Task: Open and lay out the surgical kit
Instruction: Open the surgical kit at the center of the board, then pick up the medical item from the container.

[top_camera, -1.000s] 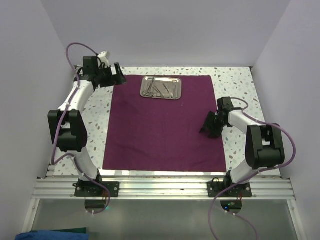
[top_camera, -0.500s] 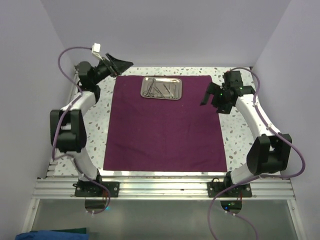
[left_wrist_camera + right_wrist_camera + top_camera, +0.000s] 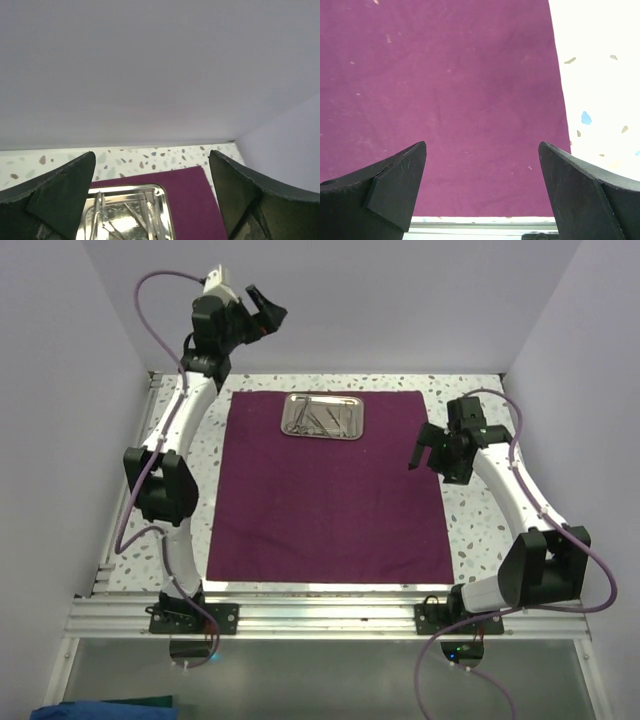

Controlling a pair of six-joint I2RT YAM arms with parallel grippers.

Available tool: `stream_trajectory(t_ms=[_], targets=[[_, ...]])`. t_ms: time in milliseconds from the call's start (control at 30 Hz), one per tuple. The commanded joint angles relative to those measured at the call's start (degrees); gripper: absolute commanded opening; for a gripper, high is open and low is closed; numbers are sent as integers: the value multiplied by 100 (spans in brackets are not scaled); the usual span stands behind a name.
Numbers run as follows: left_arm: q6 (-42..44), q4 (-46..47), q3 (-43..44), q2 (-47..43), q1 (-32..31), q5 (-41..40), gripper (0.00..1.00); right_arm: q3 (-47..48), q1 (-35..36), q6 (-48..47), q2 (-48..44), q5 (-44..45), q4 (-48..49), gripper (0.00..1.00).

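Note:
The plum cloth wrap (image 3: 328, 480) of the surgical kit lies spread flat on the speckled table. At its far edge sits the small shiny steel tray (image 3: 322, 415) with several thin silver instruments (image 3: 325, 418) inside; the tray (image 3: 165, 205) also shows low in the left wrist view. My left gripper (image 3: 268, 308) is raised high near the back wall, left of the tray, open and empty. Over the cloth's right edge hovers my right gripper (image 3: 420, 448), open, with only bare cloth (image 3: 445, 90) between its fingers (image 3: 395, 185).
Pale walls close in the back and both sides. The speckled table (image 3: 422, 408) shows bare strips left and right of the cloth. An aluminium rail (image 3: 330, 615) with both arm bases runs along the near edge.
My right gripper opened and rose from the cloth's right side toward the far right, then settled over the right edge. The left arm swung up from the cloth's far-left corner to the back wall.

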Motion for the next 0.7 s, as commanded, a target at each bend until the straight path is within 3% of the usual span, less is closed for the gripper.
stream_trajectory(t_ms=[0,33,100,267,367,667], targets=[[1401,-2578,1268,1095,-602,-1744,100,-105,5,-141,-188,261,85,98],[1474,-2825,1872,1297,-778,-1833,100,-96,4,-184,-180,271,76,99],[1536,-3205,2141,1659,-884,-2010,99,-17,4,-228,-145,280,50,98],[1686,-3099,1650,1633,-1201,-2378,87,36,13,-281,-101,271,41,98],[1721,-3274,1763,1800,-1324,-2440,73,-51,13,-273,-92,227,94,99],[1809,-3530,1711,2029,-1544,-2520,68,-192,13,-290,-21,174,173,98]])
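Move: The steel tray lies some 34 cm below the raised left hand, about 12 cm to its right and practically level with it fore and aft, 1 cm nearer. Inside it the scissors sit about 4 cm left of the tray's middle and the tweezers about 7 cm right of it. The cloth's middle is roughly 20 cm nearer the base and 3 cm farther right than the tray. From the idle right hand the tray is about 26 cm ahead, 24 cm left and 14 cm below. The tray is approached from high above: the left hand drops about 23 cm towards it while swinging some 7 cm right, after a brief reach forward that it then takes back by about 5 cm. The wrist tips from nearly level to pointing forward and steeply down, the fingers narrow from wide open to about two thirds, and the hand eases almost to a stop above the tray, not touching it. ##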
